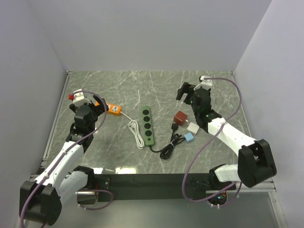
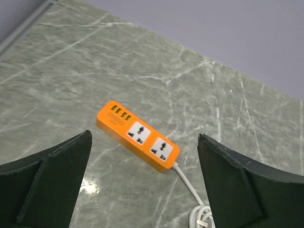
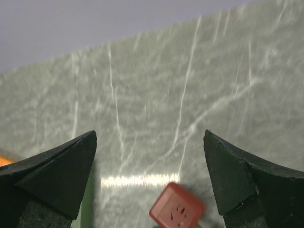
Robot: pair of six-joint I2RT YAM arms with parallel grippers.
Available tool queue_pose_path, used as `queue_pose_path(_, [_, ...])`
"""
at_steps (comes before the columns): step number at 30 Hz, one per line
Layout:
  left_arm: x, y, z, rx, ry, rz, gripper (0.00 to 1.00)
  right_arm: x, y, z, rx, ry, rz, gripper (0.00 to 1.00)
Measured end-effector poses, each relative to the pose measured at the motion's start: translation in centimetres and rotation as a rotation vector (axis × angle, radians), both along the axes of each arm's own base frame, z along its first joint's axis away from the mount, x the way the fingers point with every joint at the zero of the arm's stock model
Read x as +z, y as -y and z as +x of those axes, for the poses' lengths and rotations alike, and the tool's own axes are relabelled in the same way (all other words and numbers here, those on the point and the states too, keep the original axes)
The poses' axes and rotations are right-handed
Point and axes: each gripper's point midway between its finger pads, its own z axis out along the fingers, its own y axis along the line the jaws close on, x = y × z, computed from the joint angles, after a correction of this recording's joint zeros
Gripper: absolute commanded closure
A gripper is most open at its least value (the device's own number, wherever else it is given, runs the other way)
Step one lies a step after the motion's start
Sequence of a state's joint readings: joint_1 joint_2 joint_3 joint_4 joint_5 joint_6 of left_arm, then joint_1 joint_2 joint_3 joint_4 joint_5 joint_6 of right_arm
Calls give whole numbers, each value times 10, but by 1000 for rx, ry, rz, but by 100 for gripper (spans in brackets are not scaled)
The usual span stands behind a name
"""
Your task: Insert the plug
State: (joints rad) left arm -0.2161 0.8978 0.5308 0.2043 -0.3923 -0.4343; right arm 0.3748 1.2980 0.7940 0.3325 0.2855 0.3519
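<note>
An orange power strip (image 1: 112, 109) (image 2: 137, 137) with two white sockets lies at the left, and its white cable (image 1: 137, 135) coils toward the middle. The cable's white plug (image 2: 202, 222) shows at the bottom edge of the left wrist view. A green power strip (image 1: 148, 125) lies in the middle, and its black cable (image 1: 168, 147) ends in a black plug (image 1: 174, 126). My left gripper (image 1: 97, 104) (image 2: 144, 135) hovers open above the orange strip, holding nothing. My right gripper (image 1: 184, 91) (image 3: 149, 133) stands open and empty above a red socket cube (image 1: 180, 117) (image 3: 178, 209).
A white cube (image 1: 193, 128) and a blue cube (image 1: 189, 137) sit right of the black cable. Grey walls enclose the marble table (image 1: 118, 85) on three sides. A black rail (image 1: 152, 183) runs along the near edge between the arm bases.
</note>
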Motion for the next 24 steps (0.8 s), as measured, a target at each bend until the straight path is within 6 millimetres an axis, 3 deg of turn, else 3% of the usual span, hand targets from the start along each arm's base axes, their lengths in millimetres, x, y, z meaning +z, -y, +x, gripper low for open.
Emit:
queue_pose_path(7, [-12,25,9,-126,-26,-24,1,-85,-14,-12,35,-298,27,0])
queue_pose_path(19, [-11,61,3,-226,-24,-31,1,-160,-15,-29,-6,-512,47,0])
queue_pose_path(24, [-11,67,2,-232,-24,-27,1,-178,-13,-35,-18,-565,38,6])
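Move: The red adapter is about 20 cm below the right hand, some 5 cm back and 2 cm to its left. From the adapter, the black plug lies roughly 6 cm farther back and 3 cm left, the white block 6 cm back and 7 cm right, and the green strip's middle about 19 cm left and 5 cm back. From the left hand, the adapter is some 47 cm right, 3 cm ahead and 19 cm below. The open right hand sinks some 18 cm to the red adapter, tipping down about 30 degrees; left hand slides right. ##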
